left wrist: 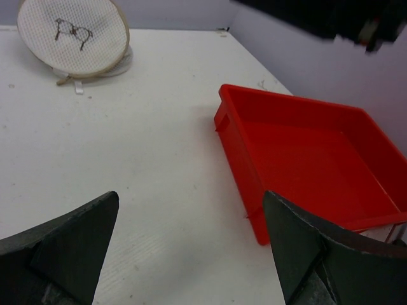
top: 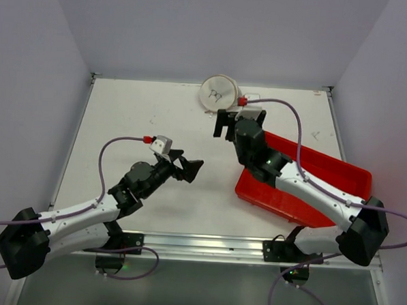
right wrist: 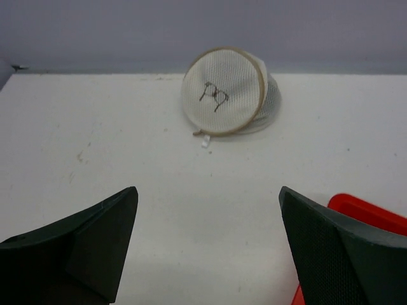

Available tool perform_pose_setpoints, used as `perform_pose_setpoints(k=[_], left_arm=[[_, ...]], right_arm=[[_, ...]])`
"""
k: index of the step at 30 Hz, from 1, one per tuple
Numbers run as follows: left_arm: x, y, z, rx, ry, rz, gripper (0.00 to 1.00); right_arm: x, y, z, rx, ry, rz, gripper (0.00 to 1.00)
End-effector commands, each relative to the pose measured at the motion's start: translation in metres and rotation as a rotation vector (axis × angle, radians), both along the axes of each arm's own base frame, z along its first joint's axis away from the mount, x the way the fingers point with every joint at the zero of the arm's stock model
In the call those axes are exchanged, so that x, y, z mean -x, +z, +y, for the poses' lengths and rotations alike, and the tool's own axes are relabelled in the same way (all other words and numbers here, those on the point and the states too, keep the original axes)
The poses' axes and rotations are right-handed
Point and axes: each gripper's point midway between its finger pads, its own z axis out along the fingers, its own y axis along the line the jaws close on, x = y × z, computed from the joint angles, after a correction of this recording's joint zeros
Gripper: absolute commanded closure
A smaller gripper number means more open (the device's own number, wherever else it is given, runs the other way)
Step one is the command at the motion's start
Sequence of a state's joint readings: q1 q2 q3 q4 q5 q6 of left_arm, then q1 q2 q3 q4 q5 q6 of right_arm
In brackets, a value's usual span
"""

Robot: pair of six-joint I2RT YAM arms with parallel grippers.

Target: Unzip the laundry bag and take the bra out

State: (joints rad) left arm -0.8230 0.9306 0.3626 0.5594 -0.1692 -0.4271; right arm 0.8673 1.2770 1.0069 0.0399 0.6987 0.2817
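The laundry bag [top: 219, 93] is a small round white mesh case with a tan rim, standing tilted on its edge at the back of the table. A thin dark squiggle shows on its front face [right wrist: 222, 90]. A small white tab [right wrist: 205, 142] lies at its foot. The bra is hidden; I cannot make it out through the mesh. My right gripper [top: 225, 130] hovers open just in front of the bag [left wrist: 71, 37], nothing between its fingers [right wrist: 208, 190]. My left gripper [top: 189, 167] is open too, nearer the front over the table's middle [left wrist: 191, 197].
A red plastic tray [top: 349, 175] lies at the right, partly under the right arm; its near corner [left wrist: 236, 127] is just right of my left gripper, and its edge [right wrist: 372, 215] shows by the right finger. Walls close the table's back and sides.
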Motion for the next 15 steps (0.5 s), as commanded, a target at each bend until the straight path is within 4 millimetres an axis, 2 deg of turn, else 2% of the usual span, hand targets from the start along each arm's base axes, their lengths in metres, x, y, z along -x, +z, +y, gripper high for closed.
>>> perform_pose_setpoints(k=[1,2,3,4,5,6,7,8,9,10,11,12,13,14,15], left_arm=[[-0.002,0.009,-0.013,0.021,-0.044,-0.002,0.02],[-0.001,0.009,-0.015,0.025,-0.052,0.001,0.02],[0.000,0.012,-0.014,0.036,-0.053,-0.003,0.00],[0.002,0.011,-0.014,0.038,-0.058,-0.008,0.00],[0.003,0.014,-0.013,0.048,-0.061,-0.017,0.00],[0.003,0.017,-0.012,0.047,-0.060,-0.027,0.00],[0.003,0.017,-0.011,0.042,-0.057,-0.026,0.00],[0.002,0.016,-0.009,0.036,-0.044,-0.027,0.00],[0.001,0.018,-0.008,0.036,-0.037,-0.027,0.00],[0.000,0.015,-0.007,0.029,-0.026,-0.017,0.00],[-0.001,0.015,-0.005,0.030,-0.015,-0.014,0.00],[-0.002,0.015,-0.005,0.030,-0.010,-0.014,0.00],[-0.002,0.015,-0.004,0.031,-0.004,-0.011,0.00],[-0.004,0.013,-0.001,0.032,0.014,-0.004,0.00],[-0.005,0.013,0.000,0.033,0.025,-0.003,0.00]], right_arm=[[-0.035,0.052,0.003,-0.041,0.039,-0.052,0.06],[-0.048,0.041,0.011,-0.004,0.062,-0.028,0.06],[-0.063,0.041,0.004,0.005,0.037,-0.024,0.07],[-0.075,0.051,0.002,0.000,0.020,-0.026,0.07],[-0.091,0.032,0.005,0.001,0.000,0.017,0.07],[-0.106,0.028,-0.003,-0.016,-0.007,0.036,0.08],[-0.118,0.037,-0.002,-0.054,-0.015,0.034,0.09],[-0.127,0.032,-0.004,-0.061,-0.023,0.047,0.09],[-0.145,0.010,-0.005,-0.051,-0.035,0.090,0.09],[-0.156,0.018,-0.005,-0.070,-0.045,0.087,0.09],[-0.166,0.011,-0.005,-0.064,-0.050,0.105,0.09],[-0.184,-0.004,-0.005,-0.060,-0.054,0.140,0.09],[-0.194,-0.013,-0.008,-0.062,-0.065,0.160,0.10],[-0.206,-0.022,-0.018,-0.088,-0.091,0.180,0.10],[-0.219,-0.042,-0.016,-0.098,-0.086,0.216,0.11]])
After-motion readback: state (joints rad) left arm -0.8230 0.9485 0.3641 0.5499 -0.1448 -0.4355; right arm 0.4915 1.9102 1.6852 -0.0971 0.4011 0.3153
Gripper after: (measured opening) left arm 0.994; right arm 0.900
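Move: The laundry bag lies about 43 cm ahead of my right hand, some 5 cm to its left and about 22 cm below. The white tag by its zipper pull is around 36 cm ahead and 9 cm left, down at table level. The middle of the red bin is some 27 cm to this hand's right and 5 cm back. From my left hand the laundry bag is about 52 cm ahead, 8 cm right and 16 cm below. I drive my right hand quickly forward, about 20 cm towards the laundry bag, away from beside the red bin. On the way I arch up some 5 cm, then sink again to about 2 cm under my starting height, tipping the fingers a little more downward, and turn slightly clockwise. My fingers stay wide open and touch nothing yet. ##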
